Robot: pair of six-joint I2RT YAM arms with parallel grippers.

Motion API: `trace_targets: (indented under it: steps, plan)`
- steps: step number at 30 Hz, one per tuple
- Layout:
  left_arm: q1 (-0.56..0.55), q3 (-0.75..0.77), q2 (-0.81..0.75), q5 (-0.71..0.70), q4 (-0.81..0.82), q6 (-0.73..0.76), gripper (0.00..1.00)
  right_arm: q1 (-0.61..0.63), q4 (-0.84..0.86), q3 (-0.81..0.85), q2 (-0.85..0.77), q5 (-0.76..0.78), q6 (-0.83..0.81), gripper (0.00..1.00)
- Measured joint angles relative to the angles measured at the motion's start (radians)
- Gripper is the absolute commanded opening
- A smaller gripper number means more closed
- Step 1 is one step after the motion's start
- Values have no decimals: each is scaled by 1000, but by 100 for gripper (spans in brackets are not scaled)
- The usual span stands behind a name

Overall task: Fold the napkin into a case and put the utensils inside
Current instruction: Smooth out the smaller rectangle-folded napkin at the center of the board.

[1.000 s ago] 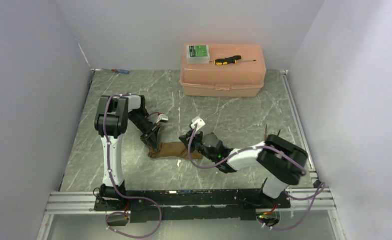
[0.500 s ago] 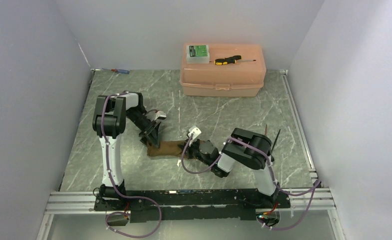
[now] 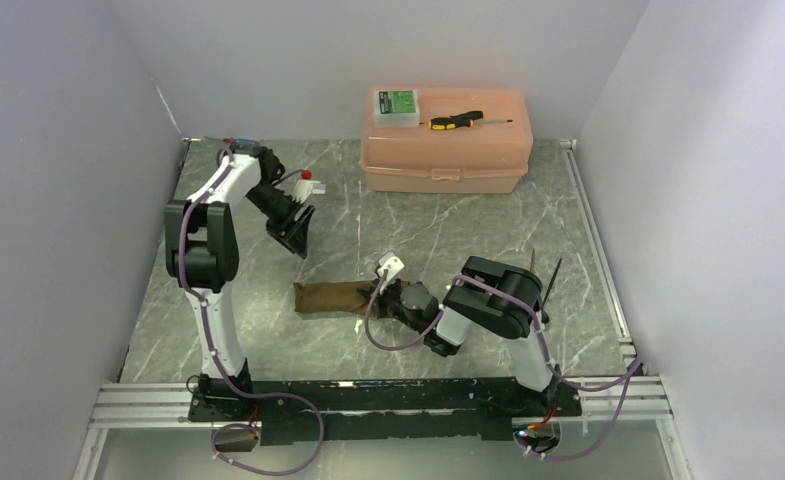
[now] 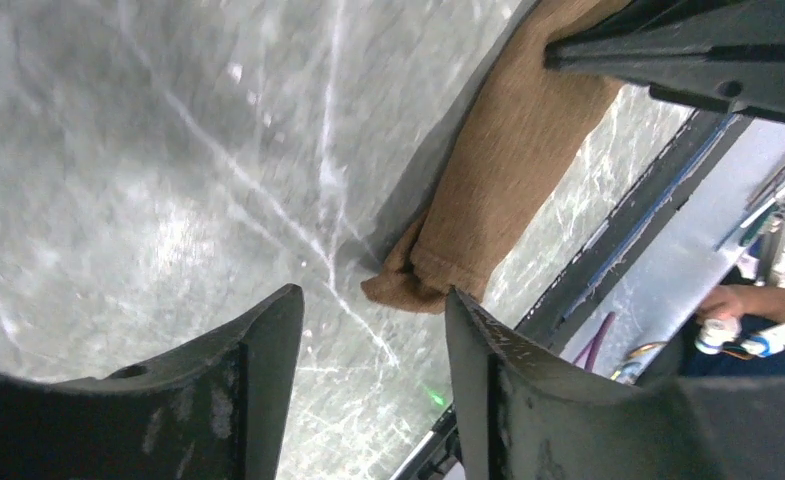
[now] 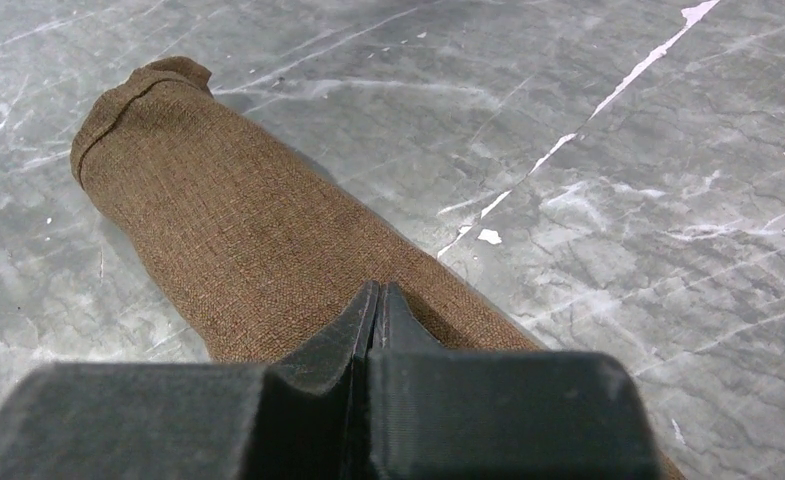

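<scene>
The napkin (image 3: 333, 297) lies on the table as a narrow brown pouch, running left to right. My right gripper (image 3: 382, 294) is shut, and its closed tips (image 5: 378, 296) press down on the napkin (image 5: 228, 220) near its right end, with nothing between them. My left gripper (image 3: 296, 238) hangs open above the table, behind and left of the pouch and clear of it. The left wrist view shows bare table between its fingers (image 4: 373, 310), with the napkin's rolled left end (image 4: 498, 190) beyond. Two thin dark utensils (image 3: 550, 274) lie at the right, partly behind my right arm.
A pink plastic box (image 3: 446, 150) stands at the back, with a small green-labelled case (image 3: 396, 104) and a yellow-and-black screwdriver (image 3: 455, 120) on its lid. Grey walls close in both sides. The metal rail (image 3: 368, 395) runs along the near edge.
My left gripper opened, let go of the napkin's left end, and rose away toward the back left. The right arm folded at the elbow while its shut tips came down onto the napkin.
</scene>
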Motion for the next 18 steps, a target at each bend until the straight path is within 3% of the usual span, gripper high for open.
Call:
trace_targets:
  steps: [5,7,8,12,18]
  plan:
    - [-90,34,-41,76,10,-31,24,0,-49,-11,-39,4,-5,0]
    - [-126,-2,-71,147,13,-22,7,0,-76,-13,-56,6,-7,0]
    - [-140,-30,-85,175,11,-18,3,0,-92,-13,-65,6,-7,0]
    - [-162,-198,-109,240,-2,49,3,0,-142,-12,-93,6,-8,0]
    - [-148,-340,-105,201,43,126,3,-4,-224,6,-129,-3,-6,0]
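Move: The napkin's left end lies about 10 cm back from the left hand, 4 cm to its right and some 6 cm below. The napkin's middle, under the right gripper's shut tips, is about 9 cm back and 16 cm right of the left hand. A small white chip sits on the board some 10 cm to the right of the napkin's left end and 6 cm nearer the bases. From the right hand, that left end is about 12 cm left and 1 cm back. Bring the left gripper up and to the right in a small arc, then back about 10 cm and down over the napkin's left end, shutting the open fingers on the way and stopping with their tips a few centimetres above the cloth. Keep the right gripper's shut tips resting on the napkin's middle, letting them drift barely 1 cm right. ##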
